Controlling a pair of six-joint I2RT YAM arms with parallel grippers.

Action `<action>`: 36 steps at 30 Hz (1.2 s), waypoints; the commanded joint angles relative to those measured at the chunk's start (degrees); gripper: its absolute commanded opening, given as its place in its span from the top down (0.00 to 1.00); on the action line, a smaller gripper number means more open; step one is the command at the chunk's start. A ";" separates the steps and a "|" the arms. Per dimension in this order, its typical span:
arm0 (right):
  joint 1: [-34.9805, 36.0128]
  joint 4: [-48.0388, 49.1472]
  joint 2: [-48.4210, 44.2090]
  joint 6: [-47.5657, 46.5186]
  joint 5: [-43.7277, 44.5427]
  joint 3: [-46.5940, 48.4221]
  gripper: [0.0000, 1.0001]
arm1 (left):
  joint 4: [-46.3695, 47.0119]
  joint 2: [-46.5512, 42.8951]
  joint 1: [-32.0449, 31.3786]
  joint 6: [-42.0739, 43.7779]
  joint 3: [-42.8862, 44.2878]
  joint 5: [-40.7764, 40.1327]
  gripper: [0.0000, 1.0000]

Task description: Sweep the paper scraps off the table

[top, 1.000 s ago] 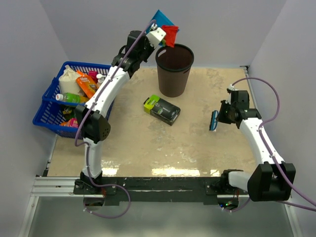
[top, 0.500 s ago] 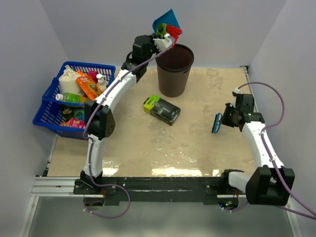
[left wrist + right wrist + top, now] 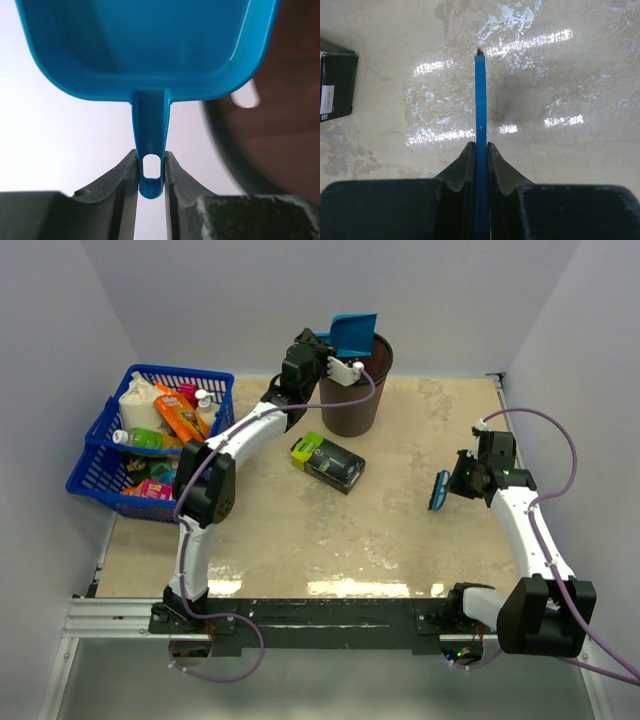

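My left gripper [image 3: 341,359] [image 3: 150,162] is shut on the handle of a blue dustpan [image 3: 356,333] [image 3: 145,45], held tipped over the rim of a brown bin [image 3: 352,390] [image 3: 280,130]. The pan's inside shows bare blue. No paper scraps show on the table [image 3: 400,530], in the pan or in the bin's dark mouth. My right gripper [image 3: 452,483] [image 3: 480,149] is shut on a blue hand brush [image 3: 437,490] [image 3: 480,105], which hangs just above the table's right side and shows edge-on in the right wrist view.
A black-and-lime box [image 3: 327,462] [image 3: 335,85] lies at mid-table in front of the bin. A blue basket [image 3: 100,455] of bottles and packets sits on the left edge. Grey walls close in the back and both sides.
The left arm has swung the dustpan down and right over the bin and tipped it; the red and green scraps on it no longer show. The right arm shifted slightly right.
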 commanded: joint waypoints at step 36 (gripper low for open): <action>-1.20 0.15 9.62 -26.56 -7.04 22.13 1.00 | -65.65 -46.92 -2.14 -37.71 -25.61 35.49 1.00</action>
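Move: The left hand holds the dustpan by its handle beside the bin's rim; the bin's middle lies about 4 cm back, 9 cm to its right and 17 cm below. The green-and-black box on the table is some 22 cm back, 4 cm right and 27 cm down, the blue basket roughly 20 cm back, 35 cm left and 22 cm lower. From the brush-holding right hand, the box lies about 9 cm ahead, 27 cm left and 9 cm below, the bin 27 cm ahead and 21 cm left, its middle about level. Keeping the dustpan's handle pinched, the left hand first lifts the pan some 6 cm off the bin nearly in place, then rises a little more and sweeps quickly back about 25 cm towards the box, sinking again at the end while it rolls its left side down and tips its fingers some 45 degrees downward. The right hand holds the brush still over the table for most of this, then carries it up about 8 cm and forward 6 cm, its grip unchanged. ##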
